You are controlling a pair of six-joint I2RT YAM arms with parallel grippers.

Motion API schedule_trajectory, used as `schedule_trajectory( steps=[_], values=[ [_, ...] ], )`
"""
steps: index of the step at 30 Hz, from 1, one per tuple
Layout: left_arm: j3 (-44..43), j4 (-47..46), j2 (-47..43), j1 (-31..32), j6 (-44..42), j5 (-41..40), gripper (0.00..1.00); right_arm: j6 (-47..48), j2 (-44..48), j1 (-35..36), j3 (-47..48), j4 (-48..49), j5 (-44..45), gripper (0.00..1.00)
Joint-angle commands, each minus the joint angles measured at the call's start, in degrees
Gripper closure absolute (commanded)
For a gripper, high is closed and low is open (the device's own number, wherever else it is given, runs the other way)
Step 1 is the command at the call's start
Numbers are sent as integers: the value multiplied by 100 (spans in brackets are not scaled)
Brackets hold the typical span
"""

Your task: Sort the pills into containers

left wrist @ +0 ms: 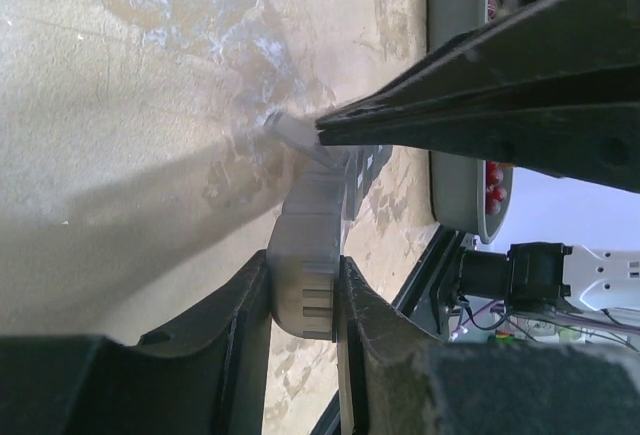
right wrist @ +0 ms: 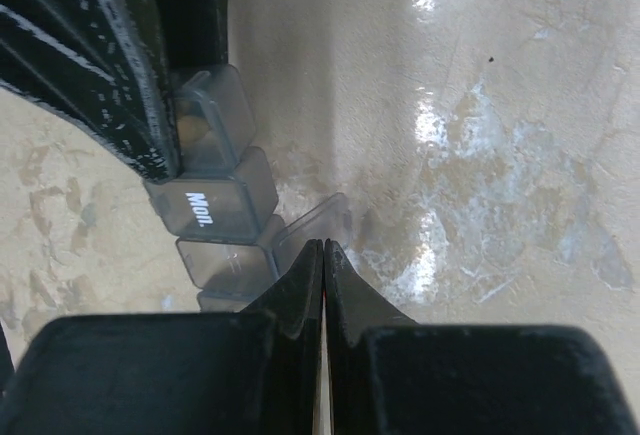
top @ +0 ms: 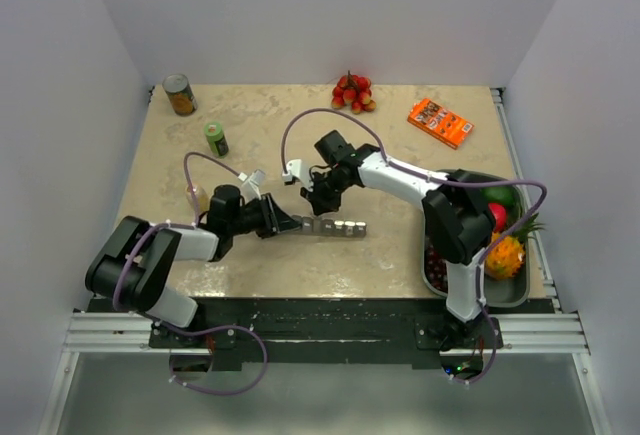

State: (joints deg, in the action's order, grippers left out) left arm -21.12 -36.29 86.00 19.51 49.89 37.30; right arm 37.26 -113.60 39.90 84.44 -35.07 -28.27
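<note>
The containers (top: 335,226) are a clear-grey strip of lidded compartments lying near the table's middle. My left gripper (top: 288,223) is shut on the strip's left end; in the left wrist view its fingers (left wrist: 250,315) clamp the rounded end of the containers (left wrist: 305,255). My right gripper (top: 318,205) points down at the strip from behind, jaws shut. In the right wrist view its tips (right wrist: 322,245) rest at one raised lid (right wrist: 318,217), beside the compartment marked "Mon." (right wrist: 212,205). In the left wrist view the right gripper (left wrist: 322,135) meets that lid (left wrist: 288,131). A tan pill shows through the end compartment next to "Mon.".
A green bottle (top: 216,138) and a tin can (top: 180,94) stand at the back left. Red fruit (top: 352,91) and an orange box (top: 440,122) lie at the back. A grey tray (top: 508,293) of fruit sits at the right edge.
</note>
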Motion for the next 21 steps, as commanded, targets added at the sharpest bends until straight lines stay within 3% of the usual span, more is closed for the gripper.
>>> schedule_trajectory(
  steps=[1,3,6,7,10,14,15,18,21],
  values=[
    [-304,-168,286,-87,-251,-188,100,-52,838,-210,345,-105,-239,100],
    [-409,-150,496,-96,-243,-214,100,-60,1198,-342,240,-105,-293,100],
    [-708,-106,838,-105,-243,-241,100,-148,1663,-649,-180,131,-547,85],
    [-883,-97,936,-105,-234,-249,100,-201,1761,-798,-296,315,-617,73],
    [-1296,-1,1375,-105,-243,-249,100,-289,2095,-1097,-700,570,-811,61],
    [-1841,245,1893,-105,-286,-232,76,-385,2281,-1379,-947,756,-1092,58],
    [-1956,446,1947,-105,-313,-232,65,-403,2307,-1423,-1008,773,-1188,58],
    [-2360,946,2053,-123,-567,-380,44,-421,2395,-1546,-1096,826,-1286,57],
    [-2616,1299,2079,-219,-717,-504,32,-438,2465,-1661,-1175,861,-1409,56]
  ],
)
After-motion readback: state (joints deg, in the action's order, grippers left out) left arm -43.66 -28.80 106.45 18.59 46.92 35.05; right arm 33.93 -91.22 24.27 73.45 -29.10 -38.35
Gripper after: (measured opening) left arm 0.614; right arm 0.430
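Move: The left hand still grips the Sun. end of the pill organizer, whose middle lies about 7 cm to its right; the bare spot for that end is some 9 cm ahead and 2 cm right. The amber bottle stands roughly 20 cm left and 6 cm ahead of the left hand. The right hand's shut fingertips are at the raised Tue. lid, with the Tue. compartment about 2 cm back and 2 cm below, and the organizer's middle 4 cm to their right. The left hand keeps its pinch on the Sun. end and takes the pill organizer forward about 9 cm, drifting slightly right and sinking a little, then opens its fingers at the far end and lets the organizer go. Meanwhile the right hand comes up off the Tue. lid by some 13 cm, swings about 8 cm to the right and a little forward over the organizer towards its Sat. end, tilting by roughly 20 degrees and parting its shut fingers to nearly half open, then sinks slightly. ##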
